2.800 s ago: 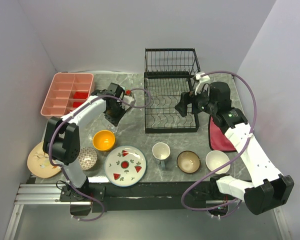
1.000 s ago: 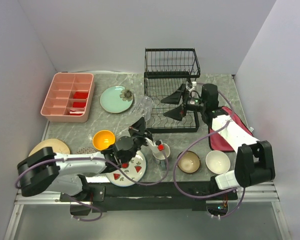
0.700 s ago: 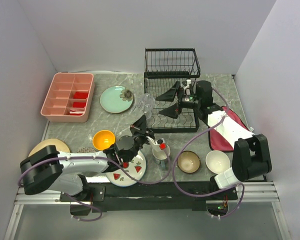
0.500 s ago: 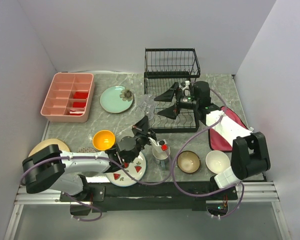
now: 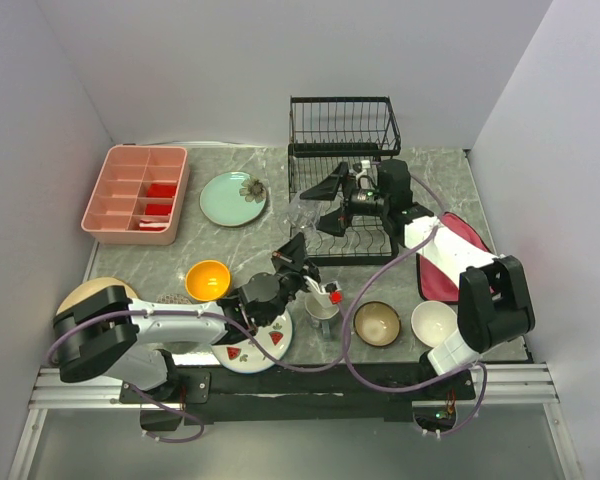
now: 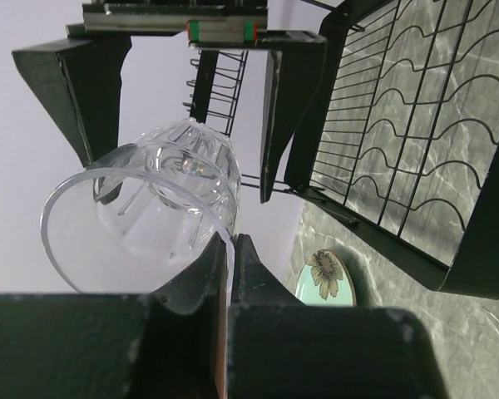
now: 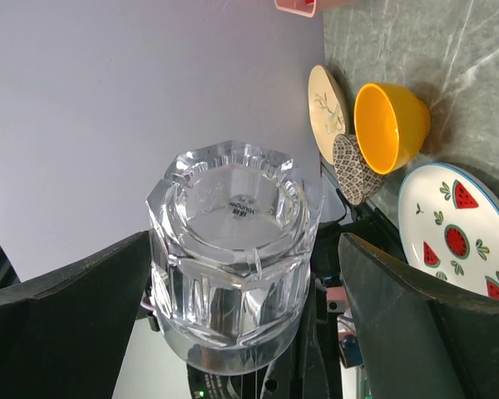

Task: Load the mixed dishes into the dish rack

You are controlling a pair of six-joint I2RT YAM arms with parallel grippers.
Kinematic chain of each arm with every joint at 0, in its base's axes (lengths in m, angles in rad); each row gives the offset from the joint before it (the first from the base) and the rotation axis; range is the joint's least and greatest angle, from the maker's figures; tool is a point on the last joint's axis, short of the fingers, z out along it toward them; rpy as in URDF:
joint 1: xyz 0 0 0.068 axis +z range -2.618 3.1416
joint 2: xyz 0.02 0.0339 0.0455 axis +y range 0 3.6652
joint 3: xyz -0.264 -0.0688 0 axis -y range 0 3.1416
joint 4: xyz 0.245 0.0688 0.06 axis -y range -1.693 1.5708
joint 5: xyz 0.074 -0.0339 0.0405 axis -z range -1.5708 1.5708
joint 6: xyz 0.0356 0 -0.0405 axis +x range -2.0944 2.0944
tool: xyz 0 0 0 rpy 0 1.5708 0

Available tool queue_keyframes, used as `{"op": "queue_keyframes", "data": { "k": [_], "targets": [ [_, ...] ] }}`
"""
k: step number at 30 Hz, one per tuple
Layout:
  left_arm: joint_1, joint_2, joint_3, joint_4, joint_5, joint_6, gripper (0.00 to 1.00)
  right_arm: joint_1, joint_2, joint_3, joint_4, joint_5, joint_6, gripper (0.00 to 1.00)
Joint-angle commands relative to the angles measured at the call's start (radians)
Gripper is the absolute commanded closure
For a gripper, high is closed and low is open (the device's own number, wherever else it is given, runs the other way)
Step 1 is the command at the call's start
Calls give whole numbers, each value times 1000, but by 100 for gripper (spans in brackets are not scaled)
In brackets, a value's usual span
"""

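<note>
A clear glass (image 6: 150,208) is held off the table, over the left edge of the black wire dish rack (image 5: 345,150). My left gripper (image 6: 230,245) is shut on its rim, one finger inside and one outside. My right gripper (image 7: 241,283) is open, its two fingers (image 7: 66,307) standing on either side of the glass's base (image 7: 233,258) without touching it. From above, the glass (image 5: 302,212) hangs between the left gripper (image 5: 294,246) and the right gripper (image 5: 327,203). On the table lie the mint plate (image 5: 233,198), orange bowl (image 5: 208,280), watermelon plate (image 5: 255,345), mug (image 5: 323,305), brown bowl (image 5: 377,322), white bowl (image 5: 435,322) and tan plate (image 5: 90,297).
A pink compartment tray (image 5: 135,190) stands at the back left. A red cloth (image 5: 445,265) lies right of the rack, partly under the right arm. The left arm stretches low over the dishes at the table's front. A patterned bowl (image 7: 353,170) sits next to the orange bowl (image 7: 389,125).
The right gripper has slid left over the rack until its open fingers flank the glass. The left gripper has edged right and up, still holding the glass.
</note>
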Motion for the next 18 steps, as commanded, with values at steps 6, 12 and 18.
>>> {"op": "queue_keyframes", "data": {
  "k": [6,12,18],
  "targets": [
    [-11,14,69,69,12,-2,99,5,-14,46,18,-3,-41,16],
    [-9,-1,61,37,-5,-15,81,-24,-63,40,-20,3,-146,40],
    [-7,-122,9,-82,-28,-21,8,-65,-110,75,-95,11,-359,51]
  ]
}}
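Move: The clear glass is pinched at its rim by the left fingers; its middle sits about 5 cm ahead of the left hand, 2 cm right and 3 cm above. From the right hand the glass's middle is about 3 cm to the left at the same height, its base already between the open fingers. The rack's lower tray lies roughly 12 cm ahead, 6 cm right and 22 cm below the right hand; the white mug, 13 cm back and 1 cm right, some 21 cm below. The glass changes hands in mid-air: the right fingers close part-way from wide open and stop on its base end, while the left hand stays put and then opens wide, letting go of the rim. The right hand keeps its grip, rolls about 10 degrees so its top tips back towards the robot, and eases some 1.5 cm right, away from the left hand. ##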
